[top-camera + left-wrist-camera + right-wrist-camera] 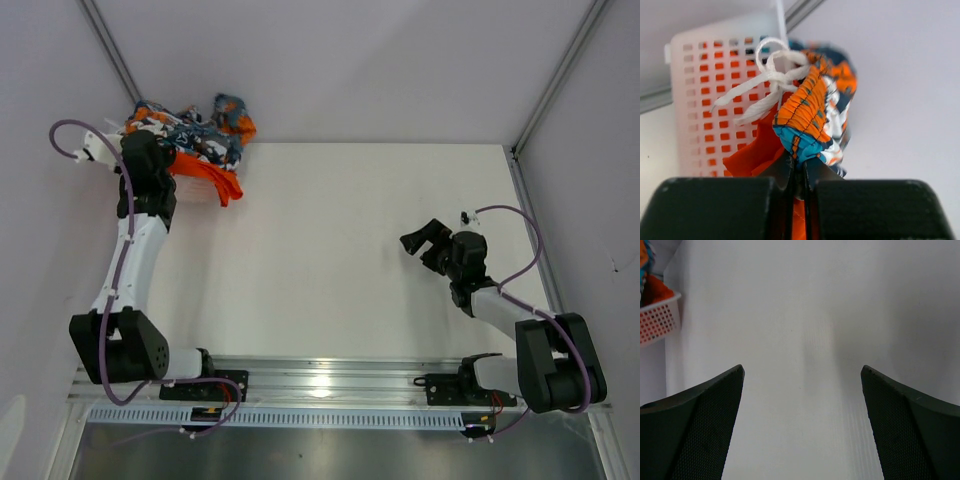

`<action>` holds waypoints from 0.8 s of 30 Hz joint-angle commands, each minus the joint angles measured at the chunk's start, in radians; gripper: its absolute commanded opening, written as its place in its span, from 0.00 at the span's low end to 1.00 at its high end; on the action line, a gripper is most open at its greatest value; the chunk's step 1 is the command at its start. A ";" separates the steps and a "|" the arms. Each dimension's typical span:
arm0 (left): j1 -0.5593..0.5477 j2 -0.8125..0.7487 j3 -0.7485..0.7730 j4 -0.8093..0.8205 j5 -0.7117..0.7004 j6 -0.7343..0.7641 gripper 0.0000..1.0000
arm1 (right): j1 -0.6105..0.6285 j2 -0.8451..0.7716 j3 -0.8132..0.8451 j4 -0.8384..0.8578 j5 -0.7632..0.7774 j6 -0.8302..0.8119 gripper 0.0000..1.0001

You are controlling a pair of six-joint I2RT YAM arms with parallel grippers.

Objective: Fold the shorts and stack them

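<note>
The printed shorts (205, 130), in blue, teal, orange and white, are bunched over the basket at the table's far left corner. The plain orange shorts (218, 182) spill out just below them. My left gripper (799, 162) is shut on the gathered waistband of the printed shorts (812, 110). A knotted white drawstring (767, 85) hangs beside that waistband, and orange cloth (747, 160) lies behind my fingers. My right gripper (425, 237) hovers over the bare right half of the table. Its jaws (802, 372) are wide open with nothing between them.
The white mesh basket (695, 100) stands against the back wall in the far left corner, with orange showing through its holes. It also shows at the left edge of the right wrist view as the basket (657, 320). Walls close in the table on three sides.
</note>
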 commanded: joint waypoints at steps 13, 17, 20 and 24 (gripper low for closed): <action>0.006 -0.161 -0.063 -0.050 -0.064 -0.006 0.00 | 0.007 -0.059 0.018 0.012 -0.002 -0.018 0.99; 0.006 -0.283 -0.240 -0.073 -0.053 -0.061 0.00 | 0.007 -0.062 0.016 0.014 -0.006 -0.016 1.00; 0.008 -0.401 -0.380 -0.116 -0.067 -0.093 0.00 | 0.010 -0.056 0.016 0.020 -0.014 -0.008 1.00; 0.009 -0.544 -0.589 -0.151 -0.124 -0.129 0.00 | 0.011 -0.046 0.016 0.025 -0.020 -0.002 0.99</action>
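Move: Up in the far left corner, the left hand already grips the patterned shorts, whose bulk lies about 5 cm ahead, 8 cm right and 8 cm lower. The bare middle of the table is some 36 cm to the hand's right, 11 cm back and 33 cm below. Orange shorts hang about 9 cm to its right, level fore and aft, 10 cm lower; the white basket is roughly 3 cm ahead, straight below by 15 cm. The bare middle lies about 25 cm left of the right hand, level with it and 10 cm below. Keeping its shut grip on the patterned waistband, the left hand first rises about 4 cm while easing back, then swings down and back towards its base, away from the far left corner, gathering speed. It ends some 13 cm farther back and 9 cm lower, with the fingers tipping slightly down and turning slightly counter-clockwise. ##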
